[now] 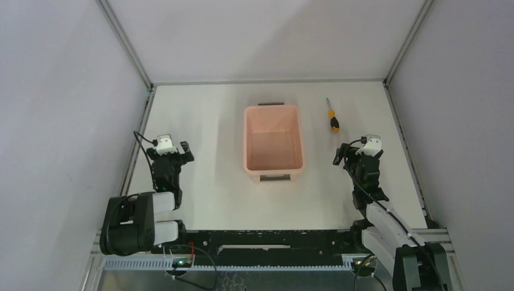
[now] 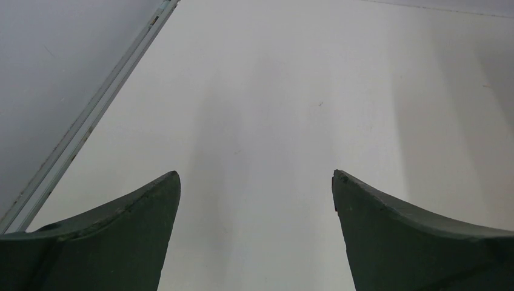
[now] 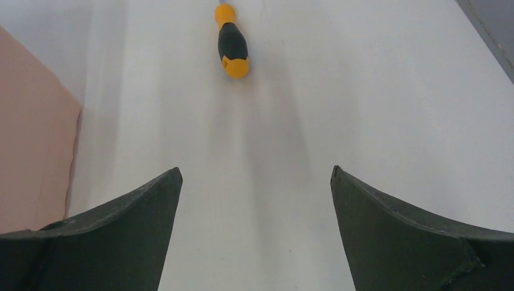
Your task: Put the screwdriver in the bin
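Observation:
The pale pink bin point(image 1: 273, 124) sits in the middle of the table with dark handles at its near and far ends, and it looks empty. Right of it lies the small screwdriver point(image 1: 332, 116), orange-yellow and black handle toward me, thin shaft pointing away. My right gripper point(image 1: 353, 154) stands open just short of the handle. In the right wrist view the screwdriver point(image 3: 232, 41) lies ahead of the open right gripper point(image 3: 256, 171), and the bin point(image 3: 30, 139) wall fills the left edge. My left gripper point(image 1: 174, 151) is open over bare table, left of the bin; the left gripper point(image 2: 256, 174) holds nothing.
White enclosure walls with metal frame rails point(image 1: 136, 145) border the table on the left, right and back. In the left wrist view a rail point(image 2: 91, 115) runs along the table's left edge. Both arm bases stand at the near edge.

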`<state>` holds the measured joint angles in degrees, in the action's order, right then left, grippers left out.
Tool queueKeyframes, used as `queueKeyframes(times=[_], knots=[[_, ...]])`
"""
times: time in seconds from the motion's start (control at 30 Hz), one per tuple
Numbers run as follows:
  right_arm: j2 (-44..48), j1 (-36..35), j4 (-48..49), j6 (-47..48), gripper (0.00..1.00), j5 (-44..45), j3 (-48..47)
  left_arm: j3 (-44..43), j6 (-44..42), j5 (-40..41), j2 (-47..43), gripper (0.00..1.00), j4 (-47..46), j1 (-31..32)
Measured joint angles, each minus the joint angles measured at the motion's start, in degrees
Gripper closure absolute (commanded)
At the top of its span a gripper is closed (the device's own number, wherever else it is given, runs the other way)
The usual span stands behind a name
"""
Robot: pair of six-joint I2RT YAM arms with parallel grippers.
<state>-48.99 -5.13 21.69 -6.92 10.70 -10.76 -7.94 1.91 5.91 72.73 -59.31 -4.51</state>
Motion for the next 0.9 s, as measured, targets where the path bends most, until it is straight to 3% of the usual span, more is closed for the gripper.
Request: queueKeyframes(times=[0.27,0.5,0.73,0.9], knots=[[0.5,0.3,-6.6,-2.6,0.00,1.0,-4.3,0.0,0.0,0.0,0.0,0.00,0.0,0.0],[-5.1,0.3,-22.3,-3.9,0.00,-2.3,-28.2,0.0,0.0,0.0,0.0,0.00,0.0,0.0],[-31.0,0.6,-46.2,-5.2,0.00,-3.9,-65.9,0.0,0.0,0.0,0.0,0.00,0.0,0.0],[-49.7,1.5,-57.2,-4.2,0.01,-3.9,-81.1,0.0,0.0,0.0,0.0,0.00,0.0,0.0]])
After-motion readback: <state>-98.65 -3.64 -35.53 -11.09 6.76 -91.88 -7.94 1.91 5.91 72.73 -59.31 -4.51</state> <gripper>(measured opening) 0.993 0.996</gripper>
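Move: The screwdriver lies on the table about 21 cm ahead of the open right hand, some 3 cm to its left and roughly 9 cm below it, handle end nearest. The bin stands to the hand's left, its middle about 31 cm over, 4 cm ahead and 4 cm lower. From the left hand, the screwdriver is some 19 cm ahead, about 64 cm to the right and 10 cm down. The right hand swings up and forward in an arc, climbing about 17 cm and then sinking some 6 cm again, to carry its wide-open fingers about 16 cm forward to above the screwdriver's handle. On the later part of the way the wrist tips the fingers some 25 degrees further down, so that they slant at the table, still well above the handle and touching nothing. ##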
